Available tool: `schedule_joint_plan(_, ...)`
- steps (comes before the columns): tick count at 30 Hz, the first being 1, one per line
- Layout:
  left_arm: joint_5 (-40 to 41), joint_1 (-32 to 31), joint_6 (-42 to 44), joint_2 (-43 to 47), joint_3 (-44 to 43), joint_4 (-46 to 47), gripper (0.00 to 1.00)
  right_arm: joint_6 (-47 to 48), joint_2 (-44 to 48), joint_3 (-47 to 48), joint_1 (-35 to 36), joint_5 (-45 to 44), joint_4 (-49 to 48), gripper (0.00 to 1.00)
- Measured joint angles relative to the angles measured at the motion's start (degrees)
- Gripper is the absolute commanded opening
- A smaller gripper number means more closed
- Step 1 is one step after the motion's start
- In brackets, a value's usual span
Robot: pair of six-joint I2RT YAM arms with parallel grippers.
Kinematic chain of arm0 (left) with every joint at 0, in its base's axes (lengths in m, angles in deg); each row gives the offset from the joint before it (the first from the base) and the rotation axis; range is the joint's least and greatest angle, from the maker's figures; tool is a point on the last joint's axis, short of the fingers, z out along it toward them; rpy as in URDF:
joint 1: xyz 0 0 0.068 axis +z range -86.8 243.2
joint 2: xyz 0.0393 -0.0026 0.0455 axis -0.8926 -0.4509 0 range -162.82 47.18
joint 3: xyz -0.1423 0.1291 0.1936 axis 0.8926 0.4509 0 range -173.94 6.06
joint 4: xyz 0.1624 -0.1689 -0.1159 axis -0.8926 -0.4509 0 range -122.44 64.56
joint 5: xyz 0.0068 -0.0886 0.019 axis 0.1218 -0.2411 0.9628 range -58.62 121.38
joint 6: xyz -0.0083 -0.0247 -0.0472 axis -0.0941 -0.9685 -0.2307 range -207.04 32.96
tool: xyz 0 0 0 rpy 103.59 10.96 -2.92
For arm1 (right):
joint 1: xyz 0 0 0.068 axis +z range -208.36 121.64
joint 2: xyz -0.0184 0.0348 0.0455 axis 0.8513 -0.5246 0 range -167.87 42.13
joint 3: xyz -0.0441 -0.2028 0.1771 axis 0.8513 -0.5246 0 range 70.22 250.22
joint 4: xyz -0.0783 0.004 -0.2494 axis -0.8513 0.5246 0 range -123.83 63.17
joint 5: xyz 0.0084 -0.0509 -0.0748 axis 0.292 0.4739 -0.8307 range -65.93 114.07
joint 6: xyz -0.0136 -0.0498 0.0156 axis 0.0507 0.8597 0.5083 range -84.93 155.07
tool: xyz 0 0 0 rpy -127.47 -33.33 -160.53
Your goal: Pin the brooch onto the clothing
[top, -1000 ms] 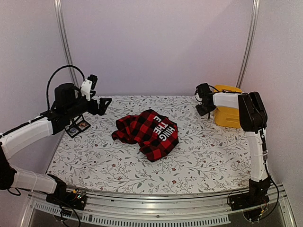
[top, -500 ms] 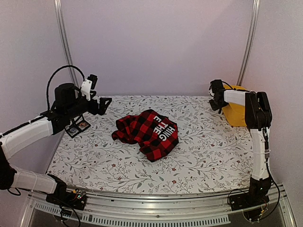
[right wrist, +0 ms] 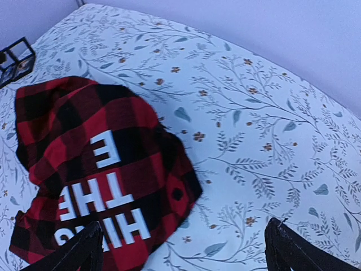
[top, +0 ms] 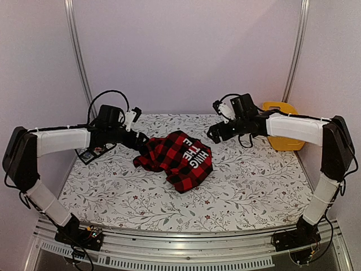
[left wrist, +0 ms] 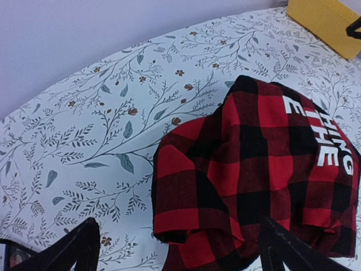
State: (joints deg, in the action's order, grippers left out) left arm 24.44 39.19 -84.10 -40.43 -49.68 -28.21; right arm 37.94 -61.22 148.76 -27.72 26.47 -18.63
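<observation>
The clothing [top: 176, 157], a red-and-black checked shirt with white letters, lies crumpled in the middle of the floral table. My left gripper [top: 141, 141] hovers at its left edge, open, and in the left wrist view its fingers [left wrist: 76, 248] straddle the folded near hem of the clothing [left wrist: 254, 164]. My right gripper [top: 216, 133] hangs open just beyond the shirt's far right corner. In the right wrist view the lettered part of the clothing [right wrist: 96, 164] lies under the gripper's left finger [right wrist: 84, 248]. The brooch is out of view.
A yellow bin [top: 281, 134] stands at the back right, also seen as the yellow bin [left wrist: 322, 23] in the left wrist view. A small black wire stand [top: 92, 152] sits at the table's left edge, the same black wire stand [right wrist: 14, 59] in the right wrist view.
My right arm swung left from the yellow bin to the shirt's far right corner and its gripper opened. My left arm dropped and moved right to the shirt's left edge.
</observation>
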Motion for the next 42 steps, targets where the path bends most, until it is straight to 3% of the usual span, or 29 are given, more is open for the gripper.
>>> schedule_joint_plan(5, 1.0, 0.8, -1.3, -10.6, -4.1, -2.5, 0.97, -2.5, 1.4, -7.0, 15.1, -1.8, -3.1, 0.99)
schedule_joint_plan(10, 1.4, 1.6, -1.5, -17.3, -6.7, -1.6, 0.97, -4.0, -5.8, -6.9, 21.9, -1.7, -3.0, 0.98)
schedule_joint_plan(12, 1.5, 1.6, -1.4, -19.3, -7.4, -0.3, 0.96, -4.9, -9.4, -6.7, 21.5, -1.9, -3.0, 0.9)
schedule_joint_plan(14, 1.4, 1.6, -1.0, -21.2, -8.3, 1.3, 0.91, -5.3, -13.4, -5.2, 20.9, -2.6, -2.9, 0.69)
schedule_joint_plan(16, 1.3, 1.6, -0.5, -23.0, -9.4, 3.0, 0.71, -5.9, -15.1, -2.5, 20.9, -3.9, -2.8, 0.48)
schedule_joint_plan(18, 0.9, 1.6, -0.5, -23.9, -10.0, 4.5, 0.16, -7.2, -16.7, -0.9, 20.7, -5.7, -3.0, 0.27)
schedule_joint_plan(19, 0.3, 1.6, -0.2, -24.2, -10.3, 5.3, 0.01, -7.1, -16.7, -0.9, 20.5, -5.9, -3.0, 0.14)
schedule_joint_plan(20, -0.3, 1.6, -0.1, -24.3, -10.7, 5.7, 0.0, -7.3, -16.7, -0.8, 20.3, -6.6, -2.8, 0.02)
schedule_joint_plan(21, -0.9, 1.6, -0.1, -24.3, -11.1, 6.0, 0.0, -7.3, -16.6, -0.6, 20.0, -6.9, -2.6, 0.0)
schedule_joint_plan(27, -2.9, 1.3, -0.6, -20.3, -13.1, 6.3, 0.0, -6.6, -13.7, 2.5, 14.4, -7.1, 3.5, 0.0)
schedule_joint_plan(33, -1.2, -1.2, 2.3, -2.9, -16.6, 5.4, 0.0, -0.1, -4.2, 17.3, 5.1, -7.9, 7.4, 0.0)
schedule_joint_plan(37, 0.7, -5.4, 6.3, 7.8, -22.0, 6.8, 0.0, 6.9, 2.1, 31.0, 4.7, -8.9, 6.4, 0.0)
schedule_joint_plan(42, 2.5, -9.2, 11.0, 16.0, -24.0, 8.6, 0.0, 13.1, 8.4, 35.5, 7.4, -7.3, 2.9, 0.0)
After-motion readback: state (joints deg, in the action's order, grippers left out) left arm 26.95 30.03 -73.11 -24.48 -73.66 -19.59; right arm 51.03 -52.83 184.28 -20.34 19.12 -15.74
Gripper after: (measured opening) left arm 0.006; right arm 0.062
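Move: The clothing lies crumpled between the open hands: its middle is about 9 cm right of the left hand, 4 cm back and 13 cm below, and some 11 cm left of the right hand, 9 cm back and 14 cm below. The black frame stands roughly 18 cm left of the left hand and 2 cm back, 13 cm lower. The yellow bin is about 27 cm right of the right hand, 4 cm ahead and 10 cm below. Both hands sink onto the clothing, the right swinging left and back, pinch it and lift some 45 cm. ##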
